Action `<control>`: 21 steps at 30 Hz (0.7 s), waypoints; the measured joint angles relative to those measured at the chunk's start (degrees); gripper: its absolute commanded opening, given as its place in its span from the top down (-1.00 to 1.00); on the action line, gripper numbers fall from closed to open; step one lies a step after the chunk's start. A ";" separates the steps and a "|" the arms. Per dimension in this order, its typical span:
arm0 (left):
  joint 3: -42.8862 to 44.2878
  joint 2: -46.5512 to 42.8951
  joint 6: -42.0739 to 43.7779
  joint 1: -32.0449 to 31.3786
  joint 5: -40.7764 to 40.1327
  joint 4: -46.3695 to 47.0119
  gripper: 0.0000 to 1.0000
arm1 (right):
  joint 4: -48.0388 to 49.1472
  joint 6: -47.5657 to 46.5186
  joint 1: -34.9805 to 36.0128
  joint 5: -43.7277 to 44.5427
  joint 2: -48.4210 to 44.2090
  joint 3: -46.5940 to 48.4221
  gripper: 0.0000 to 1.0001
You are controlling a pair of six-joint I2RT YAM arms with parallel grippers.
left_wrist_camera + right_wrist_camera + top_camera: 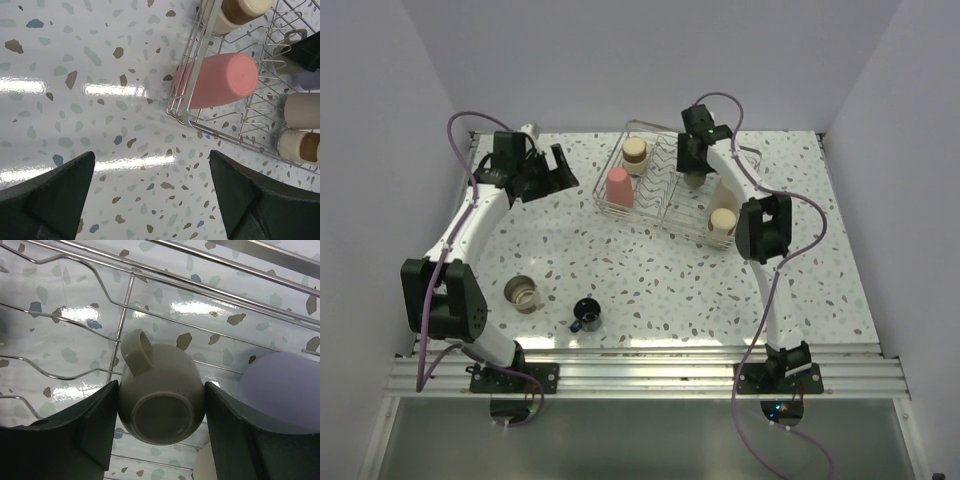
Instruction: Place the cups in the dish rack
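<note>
The wire dish rack [663, 195] stands at the back middle of the table. My right gripper [695, 165] hangs over it, shut on a grey-beige handled cup [160, 400] held bottom-up just above the rack wires [125, 315]. A lavender cup [285, 390] lies right beside it. In the rack also sit a pink tumbler [619, 187], a beige tumbler [635, 152] and another beige cup [723, 222]. A grey-beige cup [522, 292] and a small black mug [587, 314] stand on the table at the front left. My left gripper [545, 170] is open and empty, left of the rack.
The left wrist view shows the rack's corner [200, 127] with the pink tumbler [220, 80] standing upside down in it and speckled tabletop under the open left gripper [151, 165]. White walls enclose the table on three sides. A metal rail runs along the front edge.
</note>
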 measured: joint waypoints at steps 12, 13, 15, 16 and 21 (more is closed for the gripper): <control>0.00 0.02 0.42 0.07 -0.20 -0.13 -0.99 | 0.17 0.11 0.00 -0.09 1.20 -0.02 -0.24; 0.00 0.02 0.42 0.07 -0.20 -0.13 -0.99 | 0.20 0.13 0.00 -0.11 1.20 -0.02 -0.30; 0.00 0.02 0.42 0.07 -0.22 -0.15 -0.99 | 0.20 0.26 0.00 -0.22 1.20 -0.02 -0.47; 0.00 0.02 0.42 0.07 -0.24 -0.15 -1.00 | 0.24 0.35 0.00 -0.24 1.20 -0.02 -0.54; 0.00 0.02 0.42 0.07 -0.55 -0.15 -0.99 | 0.61 0.20 0.00 -0.39 1.20 -0.02 -0.90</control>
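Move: The right hand holds the upside-down green mug between its fingers, the mug's middle about 1 cm below the hand point; the dish rack floor it is going to lies straight beneath, some 6 cm down. The purple cup is about 12 cm to the right and 2 cm farther out, the tall beige cup roughly 8 cm right and 5 cm back. From the left hand, the mug is some 35 cm right, 15 cm ahead and 11 cm lower. Straight down by about 1 cm, the right hand lowers the green mug the last bit onto the rack floor beside the purple cup, then stays in place with the wrist still. There its fingers open from their hold to nearly full width and come free of the mug on both sides. ##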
